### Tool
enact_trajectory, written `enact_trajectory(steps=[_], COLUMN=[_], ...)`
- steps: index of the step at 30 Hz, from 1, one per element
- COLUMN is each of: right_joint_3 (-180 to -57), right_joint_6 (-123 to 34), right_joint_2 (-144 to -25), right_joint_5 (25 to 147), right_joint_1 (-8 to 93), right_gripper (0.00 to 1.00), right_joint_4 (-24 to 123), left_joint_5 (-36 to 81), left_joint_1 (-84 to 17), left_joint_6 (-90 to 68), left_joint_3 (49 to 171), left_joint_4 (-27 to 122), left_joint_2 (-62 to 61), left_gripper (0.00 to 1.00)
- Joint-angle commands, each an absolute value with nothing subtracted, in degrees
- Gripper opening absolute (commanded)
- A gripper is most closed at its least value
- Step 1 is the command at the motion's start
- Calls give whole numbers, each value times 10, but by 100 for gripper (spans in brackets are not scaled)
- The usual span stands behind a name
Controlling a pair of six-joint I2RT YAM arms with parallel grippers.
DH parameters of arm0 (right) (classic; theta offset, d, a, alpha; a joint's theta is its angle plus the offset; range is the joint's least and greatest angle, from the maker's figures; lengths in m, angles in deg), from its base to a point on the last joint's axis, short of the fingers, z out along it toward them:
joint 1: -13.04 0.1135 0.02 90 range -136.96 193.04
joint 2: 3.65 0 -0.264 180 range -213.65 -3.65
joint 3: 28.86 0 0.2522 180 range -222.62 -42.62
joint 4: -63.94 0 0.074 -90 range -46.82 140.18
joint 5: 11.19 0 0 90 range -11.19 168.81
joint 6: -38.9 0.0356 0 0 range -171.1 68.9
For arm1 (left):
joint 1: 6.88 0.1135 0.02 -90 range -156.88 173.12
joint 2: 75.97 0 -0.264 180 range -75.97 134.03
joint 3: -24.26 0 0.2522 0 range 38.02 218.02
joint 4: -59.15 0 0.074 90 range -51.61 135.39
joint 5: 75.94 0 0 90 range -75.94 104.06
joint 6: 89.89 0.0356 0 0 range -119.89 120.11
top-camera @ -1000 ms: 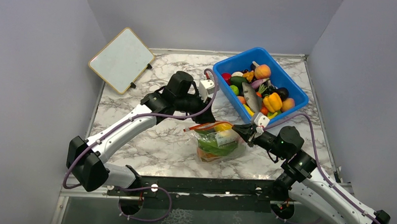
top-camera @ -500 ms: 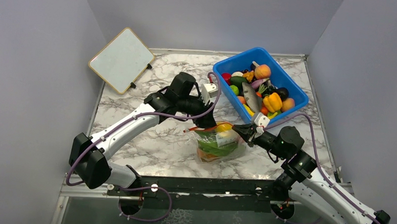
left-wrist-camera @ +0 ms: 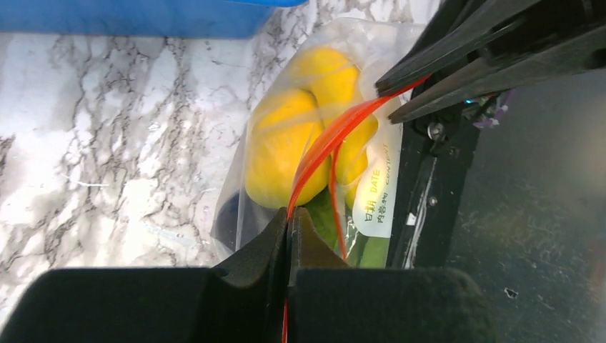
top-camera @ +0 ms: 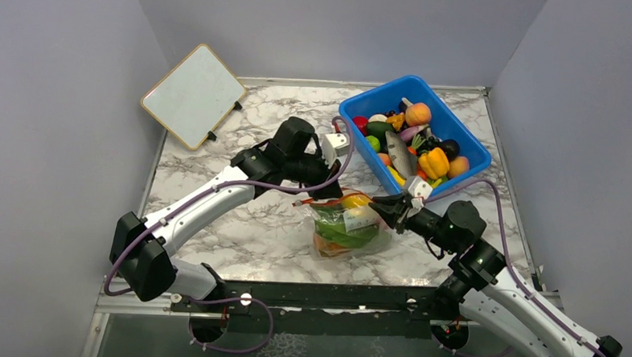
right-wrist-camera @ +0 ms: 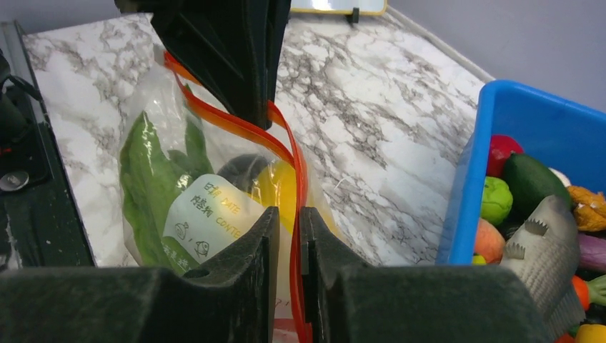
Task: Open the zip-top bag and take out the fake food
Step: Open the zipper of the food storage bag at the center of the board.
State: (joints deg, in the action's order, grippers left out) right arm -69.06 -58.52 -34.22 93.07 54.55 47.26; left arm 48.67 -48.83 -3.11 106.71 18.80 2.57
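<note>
The zip-top bag (top-camera: pixel 347 226) lies at the table's middle front, its red-orange zip strip (left-wrist-camera: pixel 336 134) facing up. Through the plastic I see fake food: a yellow fruit (left-wrist-camera: pixel 280 153) and a long green leaf (right-wrist-camera: pixel 143 186). My left gripper (top-camera: pixel 326 197) is near the middle of the bag's mouth. In the left wrist view, my left gripper (left-wrist-camera: pixel 289 218) is shut on one layer of the strip. My right gripper (top-camera: pixel 378 204) is at the right end. Its jaws (right-wrist-camera: pixel 289 214) stand slightly apart, with the strip's joined end in the gap.
A blue bin (top-camera: pixel 378 91) full of toy fruit, vegetables and a grey fish (top-camera: pixel 400 152) stands just behind the right gripper. Its wall (right-wrist-camera: pixel 464 186) is close beside the bag. A small whiteboard (top-camera: pixel 193 95) leans at the back left.
My left gripper shut on the zip strip. My right gripper's jaws eased apart a little around the strip.
</note>
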Motion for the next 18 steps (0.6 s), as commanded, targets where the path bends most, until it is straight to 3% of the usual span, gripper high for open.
enact_trajectory(steps=[1,4,8,14,18], right_joint_3=[-741,-780,-830,-883,-916], right_joint_6=[-489,-412,-291,-184,-119], right_joint_2=[-340,-361,-402,-493,-572], right_joint_5=[911,904,891,982,975], right_joint_1=[545,545,545,545,545], right_gripper=[26,37,41,42,46], right_joint_4=[506,488,461,468,429], left_joint_5=[404,319,198,156,141], left_joint_1=[-488,-487,-470,-462,-462], left_joint_6=[-51,-74,-101,-100,-129], left_joint_3=[1082,1073,1068,1078,1081], left_joint_4=[201,197,176,141,120], left_joint_2=[-7,-35,-79,-123,-133], left_gripper=[0,0,0,0,0])
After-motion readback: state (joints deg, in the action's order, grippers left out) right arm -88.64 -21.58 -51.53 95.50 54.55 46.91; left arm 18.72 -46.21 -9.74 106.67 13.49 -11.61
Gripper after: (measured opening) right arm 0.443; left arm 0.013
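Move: My left hand already pinches the zipper rim. The bag mouth's middle is about 2 cm back, 1 cm right and 1 cm below, or roughly 1 cm ahead, 5 cm left and 1 cm below my right hand, which grips the zipper's right end. That end is some 6 cm right and 3 cm back of my left hand. The yellow food is about 2 cm ahead, 3 cm left and 5 cm below my right hand; the blue bin is some 22 cm ahead, 14 cm right and 13 cm lower. I open my right fingers about halfway and let go of the zipper's right end, lifting some 9 cm and then swinging about 5 cm left after the bag while the wrist rolls clockwise, seen from behind the hand. Meanwhile my left hand keeps its pinch on the rim and carries the bag left, up and forward, about 11 cm in all, turning some 30 degrees counter-clockwise. ##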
